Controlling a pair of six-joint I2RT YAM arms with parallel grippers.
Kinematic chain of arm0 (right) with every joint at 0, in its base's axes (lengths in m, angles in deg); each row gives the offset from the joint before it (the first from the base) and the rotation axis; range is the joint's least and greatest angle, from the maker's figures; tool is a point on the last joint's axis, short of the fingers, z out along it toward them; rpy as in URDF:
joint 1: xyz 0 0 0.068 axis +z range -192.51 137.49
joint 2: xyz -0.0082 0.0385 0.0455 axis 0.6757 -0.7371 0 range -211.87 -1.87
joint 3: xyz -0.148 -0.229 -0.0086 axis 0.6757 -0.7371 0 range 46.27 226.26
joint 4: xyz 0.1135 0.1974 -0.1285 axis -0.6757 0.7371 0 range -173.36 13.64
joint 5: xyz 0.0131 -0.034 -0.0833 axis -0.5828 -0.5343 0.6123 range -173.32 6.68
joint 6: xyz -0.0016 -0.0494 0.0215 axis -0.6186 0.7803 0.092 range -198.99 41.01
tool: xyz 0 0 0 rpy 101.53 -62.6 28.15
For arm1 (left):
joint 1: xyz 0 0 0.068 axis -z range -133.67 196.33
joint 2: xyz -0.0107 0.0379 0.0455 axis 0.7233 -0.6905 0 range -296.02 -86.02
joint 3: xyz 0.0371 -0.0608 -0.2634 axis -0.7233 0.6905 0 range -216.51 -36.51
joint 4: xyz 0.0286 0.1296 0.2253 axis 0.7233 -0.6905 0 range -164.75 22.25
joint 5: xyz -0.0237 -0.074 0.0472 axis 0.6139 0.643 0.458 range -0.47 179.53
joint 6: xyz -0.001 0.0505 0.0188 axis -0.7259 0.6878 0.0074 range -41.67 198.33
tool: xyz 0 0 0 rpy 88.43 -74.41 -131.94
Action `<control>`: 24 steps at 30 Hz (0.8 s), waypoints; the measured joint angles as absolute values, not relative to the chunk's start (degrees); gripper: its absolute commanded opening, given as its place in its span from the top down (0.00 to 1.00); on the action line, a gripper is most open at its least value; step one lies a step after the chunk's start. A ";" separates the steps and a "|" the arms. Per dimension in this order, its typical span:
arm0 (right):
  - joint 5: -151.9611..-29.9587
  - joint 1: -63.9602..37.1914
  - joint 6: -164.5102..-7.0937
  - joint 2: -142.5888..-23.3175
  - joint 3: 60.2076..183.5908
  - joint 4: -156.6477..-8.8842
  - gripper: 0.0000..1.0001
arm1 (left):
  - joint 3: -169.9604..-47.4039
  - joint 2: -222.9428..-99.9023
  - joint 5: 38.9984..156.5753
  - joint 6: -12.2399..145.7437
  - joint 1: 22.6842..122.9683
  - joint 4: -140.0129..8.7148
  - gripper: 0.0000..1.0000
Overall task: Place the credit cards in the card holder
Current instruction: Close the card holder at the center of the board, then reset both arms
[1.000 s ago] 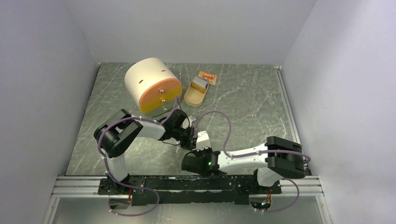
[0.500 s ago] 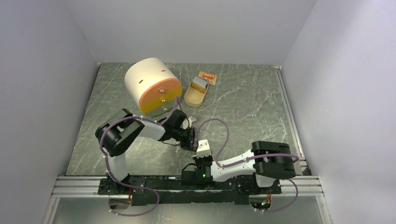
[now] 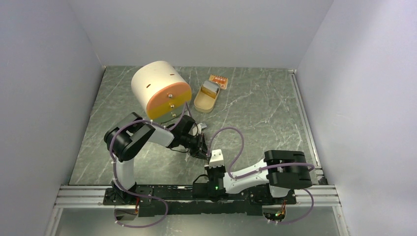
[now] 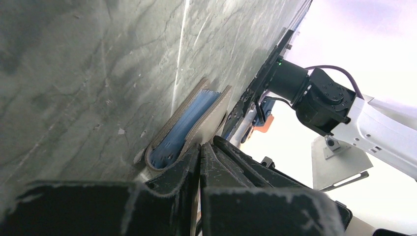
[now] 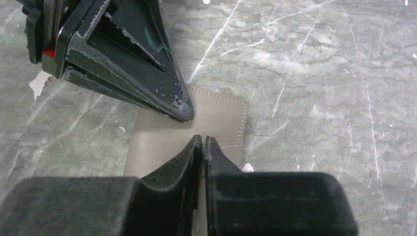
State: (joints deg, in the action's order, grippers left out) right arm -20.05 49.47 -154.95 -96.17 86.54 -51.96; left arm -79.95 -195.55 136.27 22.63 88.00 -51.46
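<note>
The card holder is a taupe stitched wallet lying on the marble table top. In the left wrist view the card holder gapes slightly, with a blue-grey credit card between its flaps. My left gripper is shut, its tips against the holder's near flap. My right gripper is also shut, its tips low over the holder's face, next to the left fingers. An orange credit card lies at the back of the table. Both grippers hide the holder in the top view.
A tan oval tin stands beside the orange card. A large white cylinder with an orange face lies at the back left, just behind the left arm. Grey walls close in the table on three sides.
My right arm drew its wrist back a little toward the near edge and turned its gripper slightly. The left arm has hardly moved.
</note>
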 measured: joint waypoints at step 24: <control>-32.86 38.30 -138.51 -51.45 98.95 -39.09 0.01 | -103.06 -158.26 103.04 35.70 83.78 -91.04 0.00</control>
State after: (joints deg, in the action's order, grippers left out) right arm -32.86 38.30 -138.51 -51.45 98.95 -39.09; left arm -103.06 -158.26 103.04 35.70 83.78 -91.04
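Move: The card holder lies right under both hands, already folded, its strap across. From the right hand its middle is about 1 cm left, level fore and aft, and 1 cm below; from the left hand, at its far part, it is some 3 cm back, 1 cm right and 1 cm below. The cream tray stands roughly 33 cm straight ahead of the left hand at about its height; the drawer cabinet's middle is about 28 cm ahead, 20 cm left and 7 cm up. Both hands come away from the folded card holder: the left fingertips lift off its far part and rise some 24 cm while going forward and somewhat left, the fingers swinging from pointing right towards forward-right and opening to over half. The right hand eases back a little off the strap and then climbs about 20 cm, drifting slightly forward and right at the end, rolling some 30 degrees with its left side rising as its fingers spread wide open. ##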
